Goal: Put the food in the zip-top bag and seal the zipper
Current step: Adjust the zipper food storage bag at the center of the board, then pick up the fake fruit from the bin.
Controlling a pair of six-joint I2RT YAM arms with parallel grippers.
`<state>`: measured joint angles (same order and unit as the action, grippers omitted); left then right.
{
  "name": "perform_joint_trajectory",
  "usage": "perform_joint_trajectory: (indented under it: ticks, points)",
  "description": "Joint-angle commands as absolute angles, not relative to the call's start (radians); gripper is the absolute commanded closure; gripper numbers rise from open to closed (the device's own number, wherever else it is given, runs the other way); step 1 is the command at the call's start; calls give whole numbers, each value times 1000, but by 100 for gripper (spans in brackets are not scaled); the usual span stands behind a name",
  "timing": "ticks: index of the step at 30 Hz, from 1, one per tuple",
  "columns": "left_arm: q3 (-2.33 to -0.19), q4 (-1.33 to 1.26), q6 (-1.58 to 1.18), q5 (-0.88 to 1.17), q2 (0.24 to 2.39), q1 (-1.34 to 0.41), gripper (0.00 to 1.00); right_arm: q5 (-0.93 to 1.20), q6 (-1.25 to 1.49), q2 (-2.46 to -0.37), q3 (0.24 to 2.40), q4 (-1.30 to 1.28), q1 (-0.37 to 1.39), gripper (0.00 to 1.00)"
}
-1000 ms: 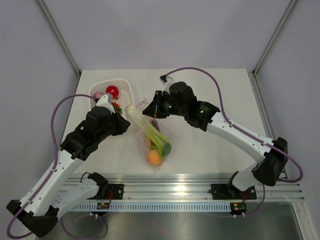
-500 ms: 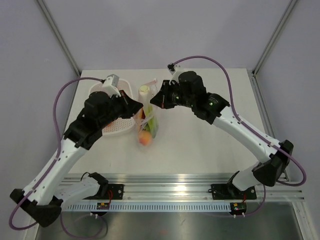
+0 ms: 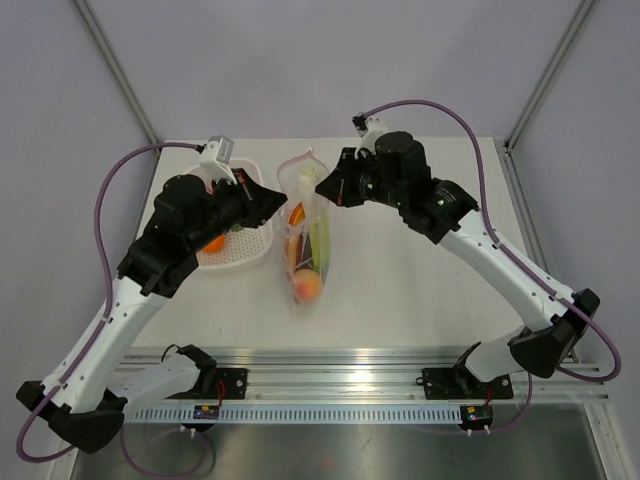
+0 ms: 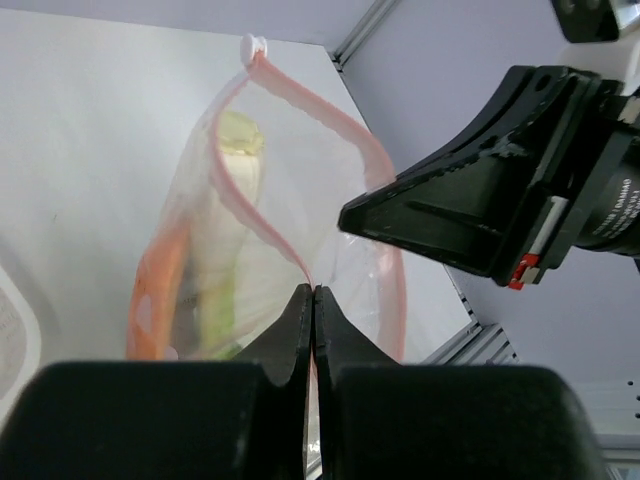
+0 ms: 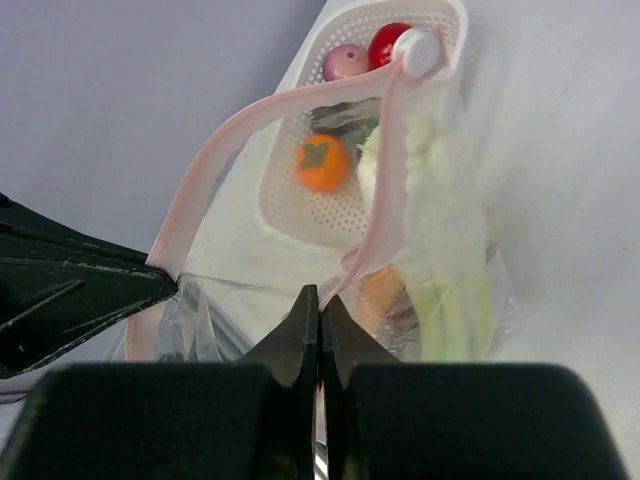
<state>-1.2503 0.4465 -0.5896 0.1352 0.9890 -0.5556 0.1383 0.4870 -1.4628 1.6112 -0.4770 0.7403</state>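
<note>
The zip-top bag [image 3: 297, 185] hangs upright above the table, held between both grippers with its mouth spread open. Inside it lie a celery stalk [image 3: 322, 235], a carrot and an orange fruit [image 3: 307, 288] at the bottom. My left gripper [image 4: 314, 291] is shut on one strip of the pink zipper [image 4: 396, 300]. My right gripper [image 5: 319, 296] is shut on the facing strip of the zipper [image 5: 387, 170]. A white slider [image 5: 415, 50] sits at the far end of the mouth. More food stays in the basket: an orange [image 5: 322, 163], a tomato [image 5: 385, 42] and an onion [image 5: 344, 62].
The white slotted basket [image 3: 243, 257] stands on the table just left of the bag, under my left arm. Grey walls and metal posts close the table at the back and sides. A metal rail with the arm bases runs along the near edge.
Both arms have risen and moved toward the back, lifting the bag from hanging at a slant to hanging upright. Its mouth has spread open between the two grippers.
</note>
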Motion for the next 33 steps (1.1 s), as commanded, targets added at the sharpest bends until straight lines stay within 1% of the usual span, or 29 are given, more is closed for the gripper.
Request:
perform_joint_trajectory:
  ticks: [1, 7, 12, 13, 14, 16, 18, 21, 28, 31, 33]
  points:
    - [-1239, 417, -554, 164, 1038, -535, 100, 77, 453, -1470, 1656, -483, 701, 100]
    - [-1279, 409, -540, 157, 1025, -535, 100, 69, 405, -1410, 1713, -486, 703, 100]
    - [-1159, 356, -574, 202, 1023, -535, 99, 80, 420, -1408, 1640, -462, 703, 100]
    - [-1134, 350, -580, 213, 1022, -535, 96, 86, 425, -1410, 1612, -453, 703, 100]
    - [-1114, 348, -587, 212, 1017, -535, 90, 100, 431, -1413, 1597, -442, 703, 100]
    - [-1083, 362, -581, 189, 1012, -534, 61, 112, 434, -1417, 1565, -416, 703, 100]
    - [-1081, 392, -571, 167, 1009, -531, 37, 121, 440, -1420, 1551, -408, 703, 100]
    - [-1106, 449, -540, 138, 1011, -506, 35, 141, 443, -1424, 1545, -400, 703, 100]
    - [-1196, 546, -453, 83, 1000, -396, 35, 175, 463, -1413, 1519, -379, 703, 100]
    - [-1215, 584, -431, 100, 1003, -329, 35, 189, 466, -1417, 1520, -383, 703, 100]
    - [-1215, 600, -428, 129, 1002, -269, 32, 189, 466, -1417, 1516, -380, 703, 100]
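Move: Both grippers pinch opposite rims of the open food storage bag. Its middle lies about 3 cm ahead, 3 cm right and 14 cm below the left hand, and about 1 cm ahead, 3 cm left and 14 cm below the right. From the left hand, the white zipper slider is some 9 cm ahead and 4 cm right, level with it; the peach is about 1 cm right, neither ahead nor back, 27 cm down; the basket is roughly 25 cm ahead, 22 cm left, 33 cm down. Lower the left gripper about 9 cm, opening its fingers wide on the way down to let go of the bag's left rim, then swing it some 7 cm left and a little forward, away from the bag towards the basket, turning counter-clockwise. Keep the right gripper shut on its rim, easing it 2 cm right, then about 4 cm down. ##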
